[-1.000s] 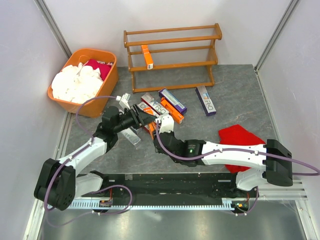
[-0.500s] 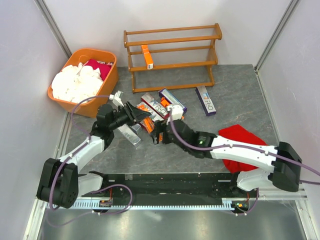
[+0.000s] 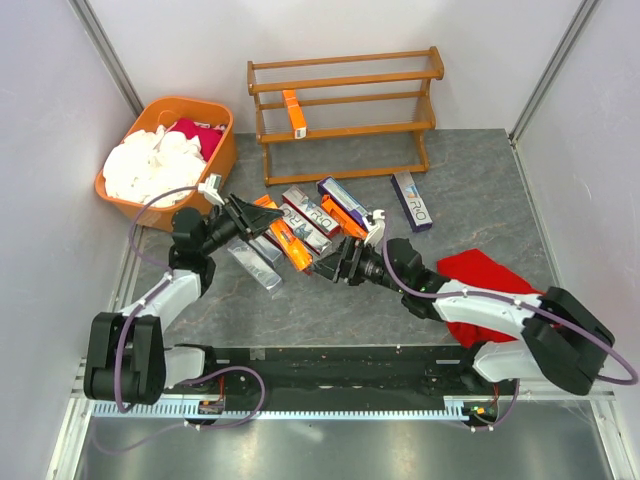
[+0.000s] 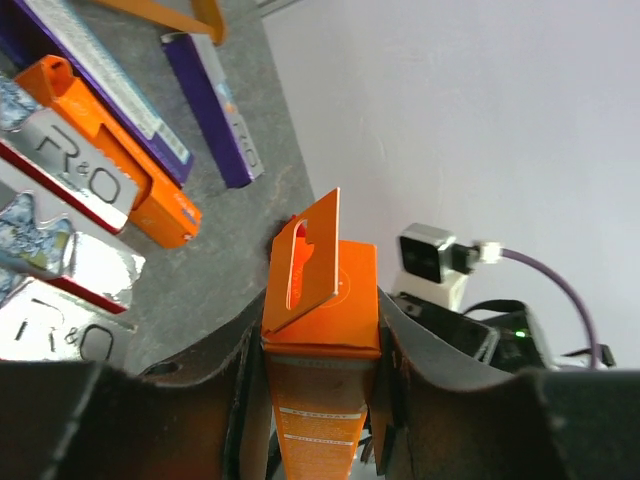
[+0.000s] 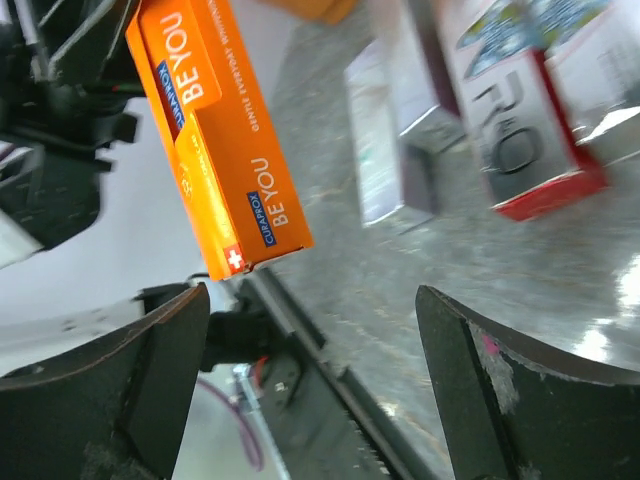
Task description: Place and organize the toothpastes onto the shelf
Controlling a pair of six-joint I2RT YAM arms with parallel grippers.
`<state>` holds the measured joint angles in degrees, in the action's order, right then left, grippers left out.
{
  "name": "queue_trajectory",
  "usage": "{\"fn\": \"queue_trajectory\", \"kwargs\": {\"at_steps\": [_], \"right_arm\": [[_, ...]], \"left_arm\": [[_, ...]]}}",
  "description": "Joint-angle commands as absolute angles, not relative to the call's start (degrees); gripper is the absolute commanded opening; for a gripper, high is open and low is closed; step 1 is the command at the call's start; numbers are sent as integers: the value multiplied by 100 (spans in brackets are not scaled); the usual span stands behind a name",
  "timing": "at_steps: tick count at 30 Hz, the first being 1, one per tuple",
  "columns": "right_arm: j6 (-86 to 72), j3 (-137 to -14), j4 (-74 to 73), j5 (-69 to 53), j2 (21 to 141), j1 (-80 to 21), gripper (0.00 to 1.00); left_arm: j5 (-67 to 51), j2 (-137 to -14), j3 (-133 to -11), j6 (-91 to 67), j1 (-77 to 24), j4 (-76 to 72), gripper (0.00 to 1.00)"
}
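Observation:
My left gripper (image 3: 243,214) is shut on one end of an orange toothpaste carton (image 3: 283,237), which sticks out to the right above the table; the left wrist view shows the carton (image 4: 320,330) pinched between both fingers. My right gripper (image 3: 335,263) stands open just right of the carton's free end, apart from it; in the right wrist view the carton (image 5: 222,140) hangs at upper left, outside the jaws. More toothpastes lie on the table: red-and-silver (image 3: 309,214), purple (image 3: 346,200), purple-and-white (image 3: 411,201), silver-grey (image 3: 256,263). The shelf (image 3: 345,68) at the back holds one orange carton (image 3: 294,113).
An orange plastic tub (image 3: 216,172) with white and red cloths sits at the back left. A red cloth (image 3: 478,275) lies at the right, partly under my right arm. Side walls close in the table on both sides.
The right gripper opened, let go of the orange carton and stayed about where it was. The left gripper shut on the carton and pulled it toward the left.

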<state>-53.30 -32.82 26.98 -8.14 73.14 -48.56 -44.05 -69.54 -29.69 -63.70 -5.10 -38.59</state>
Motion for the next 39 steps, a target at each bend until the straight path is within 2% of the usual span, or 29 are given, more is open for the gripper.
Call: {"fn": "queue_trajectory", "kwargs": {"at_steps": [1, 10, 16, 21, 23, 26, 27, 28, 29, 34, 39], "right_arm": [[-6204, -2962, 4920, -1863, 7786, -4772, 91], [-6442, -2944, 5730, -1872, 8278, -4764, 85], [-6828, -3076, 6424, -2135, 8814, -4764, 65], [-6952, -2927, 6741, -2022, 8833, -4772, 44], [-6935, -2892, 6767, -1987, 8789, -4764, 36], [-6926, -2865, 6768, -1951, 8719, -4764, 31], [-6943, -2848, 6750, -1916, 8667, -4755, 30], [-6952, -2822, 6715, -1899, 8657, -4729, 29], [-6961, -2813, 6706, -1890, 8657, -4720, 29], [-6996, -2681, 6592, -1854, 8613, -4544, 28], [-6926, -2645, 6364, -1881, 8578, -4246, 27]], "left_arm": [[-4886, -7268, -2769, -7382, -483, -5472, 39], [-4957, -7356, -2681, -7664, -483, -5827, 39], [-4931, -7330, -2610, -7682, -483, -5862, 39], [-4948, -7356, -2584, -7708, -483, -5950, 41], [-4957, -7374, -2575, -7699, -483, -5959, 47], [-5010, -7400, -2566, -7638, -483, -5942, 67], [-5053, -7392, -2584, -7577, -483, -5889, 82], [-5106, -7392, -2593, -7480, -483, -5723, 86], [-5124, -7365, -2628, -7419, -483, -5643, 99], [-5142, -7076, -2856, -6497, -483, -4398, 100], [-4056, -6452, -3479, -4646, -483, -1271, 100]]}}
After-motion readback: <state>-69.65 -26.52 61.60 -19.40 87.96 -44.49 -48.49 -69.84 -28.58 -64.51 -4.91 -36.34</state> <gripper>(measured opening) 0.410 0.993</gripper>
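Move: Some 8 cm to the right hand's left, 6 cm ahead and 2 cm above is the middle of the orange toothpaste, its near end just off the open fingers. The left hand grips its far end; the middle lies about 5 cm back and 4 cm right of that hand and a little below. Under it on the table, the near red-and-white box is 6 cm left, 3 cm ahead and 15 cm below the right hand; at that height the loose orange box lies 10 cm ahead, 6 cm right. Reaching about 4 cm left and slightly back and up while rolling some 20 degrees, left side rising, the right hand brings its open fingers over the near end of the orange toothpaste and pinches it. The left hand stays nearly in place, then opens wide and lets go of the far end, as the right hand eases back about 2 cm to the right and slightly forward and down. ##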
